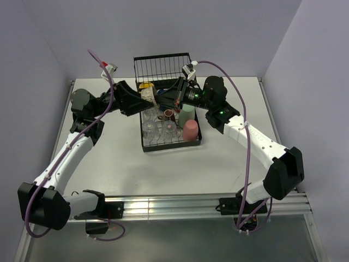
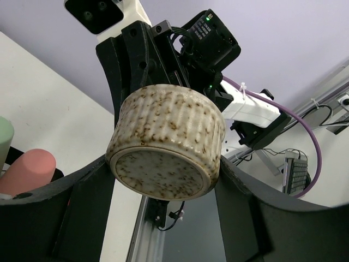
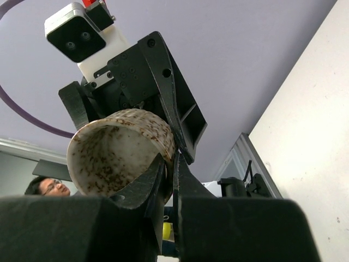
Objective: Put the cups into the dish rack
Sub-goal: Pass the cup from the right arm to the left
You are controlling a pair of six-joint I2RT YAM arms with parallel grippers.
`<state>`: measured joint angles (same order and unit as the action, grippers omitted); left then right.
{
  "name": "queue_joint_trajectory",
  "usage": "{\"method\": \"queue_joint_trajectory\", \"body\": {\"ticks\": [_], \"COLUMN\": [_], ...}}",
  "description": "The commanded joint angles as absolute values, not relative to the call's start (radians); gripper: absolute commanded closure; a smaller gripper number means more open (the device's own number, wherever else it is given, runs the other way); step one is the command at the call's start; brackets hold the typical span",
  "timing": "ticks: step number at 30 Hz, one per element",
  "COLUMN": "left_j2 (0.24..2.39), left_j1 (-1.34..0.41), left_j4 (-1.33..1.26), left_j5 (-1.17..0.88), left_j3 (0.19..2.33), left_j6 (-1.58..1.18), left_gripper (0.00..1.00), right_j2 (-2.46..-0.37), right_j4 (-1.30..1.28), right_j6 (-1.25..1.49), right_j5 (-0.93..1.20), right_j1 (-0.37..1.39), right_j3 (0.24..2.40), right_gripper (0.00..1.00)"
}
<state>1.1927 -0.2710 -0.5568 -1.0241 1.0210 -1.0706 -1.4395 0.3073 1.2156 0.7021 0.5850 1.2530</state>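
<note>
A cream cup with brown speckles (image 2: 169,142) hangs on its side above the dish rack (image 1: 172,146). My right gripper (image 3: 173,164) is shut on its rim, one finger inside the cup (image 3: 117,153) and one outside. My left gripper (image 2: 163,166) spans the cup's body, with a finger (image 2: 87,202) against each side near the base. In the top view both grippers meet over the rack's back half, around the cup (image 1: 146,94). A pink tumbler (image 1: 190,130), a green tumbler (image 1: 187,113) and clear glasses (image 1: 150,129) stand upside down in the rack.
The rack's taller wire basket (image 1: 162,66) rises just behind the two grippers. A yellow cup (image 1: 144,85) shows behind the left gripper. Bare white table (image 1: 109,158) lies to both sides of the rack, with pale lavender walls at the back and sides.
</note>
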Motion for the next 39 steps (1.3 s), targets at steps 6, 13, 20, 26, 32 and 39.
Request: {"method": "queue_joint_trajectory", "body": {"ticks": [6, 13, 20, 26, 32, 39], "left_j2": [1.187, 1.181, 1.186, 1.196, 1.254, 1.538], "left_j1": [-0.293, -0.293, -0.293, -0.291, -0.291, -0.293], "left_j4": [-0.502, -0.434, -0.411, -0.333, -0.068, 0.498], "left_j5": [-1.014, -0.989, -0.976, -0.942, -0.804, -0.420], "left_j3": [1.092, 1.118, 1.126, 1.170, 1.329, 1.805], "left_j6": [-1.014, -0.973, -0.963, -0.913, -0.735, -0.546], "left_gripper": [1.00, 1.00, 1.00, 1.00, 1.00, 1.00], "right_j2": [-1.428, -1.385, -1.335, -1.301, -1.276, -1.233], "right_j4": [0.302, 0.256, 0.242, 0.057, -0.142, -0.359], "right_j6": [1.152, 1.127, 1.127, 1.023, 0.899, 0.744], "right_j5": [0.657, 0.600, 0.583, 0.512, 0.378, 0.185], "right_j1": [0.588, 0.560, 0.515, 0.491, 0.489, 0.489], "right_j3": [1.276, 1.247, 1.221, 1.265, 1.336, 1.381], "right_gripper": [0.94, 0.67, 0.59, 0.59, 0.59, 0.59]}}
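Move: The speckled cup is in both grips, its middle about 3 cm to the left of the right hand point and 1 cm back from it. From the left hand, the dish rack's upper shelf is some 30 cm ahead, 3 cm to the right and 18 cm down; the navy cup stands about 27 cm ahead, 2 cm right, the yellow cup 30 cm ahead, 6 cm left, both roughly 33 cm below. The right fingers open and come free of the speckled cup's rim, then the right hand draws away to the right about 8 cm, also forward about 5 cm and a little down, swinging clockwise with its fingertips tipping down. The left hand keeps its grip on the cup and stays nearly in place until the right is clear, then picks up speed and carries the cup forward some 10 cm and slightly up towards the rack's upper shelf, turning about 20 degrees counter-clockwise. ##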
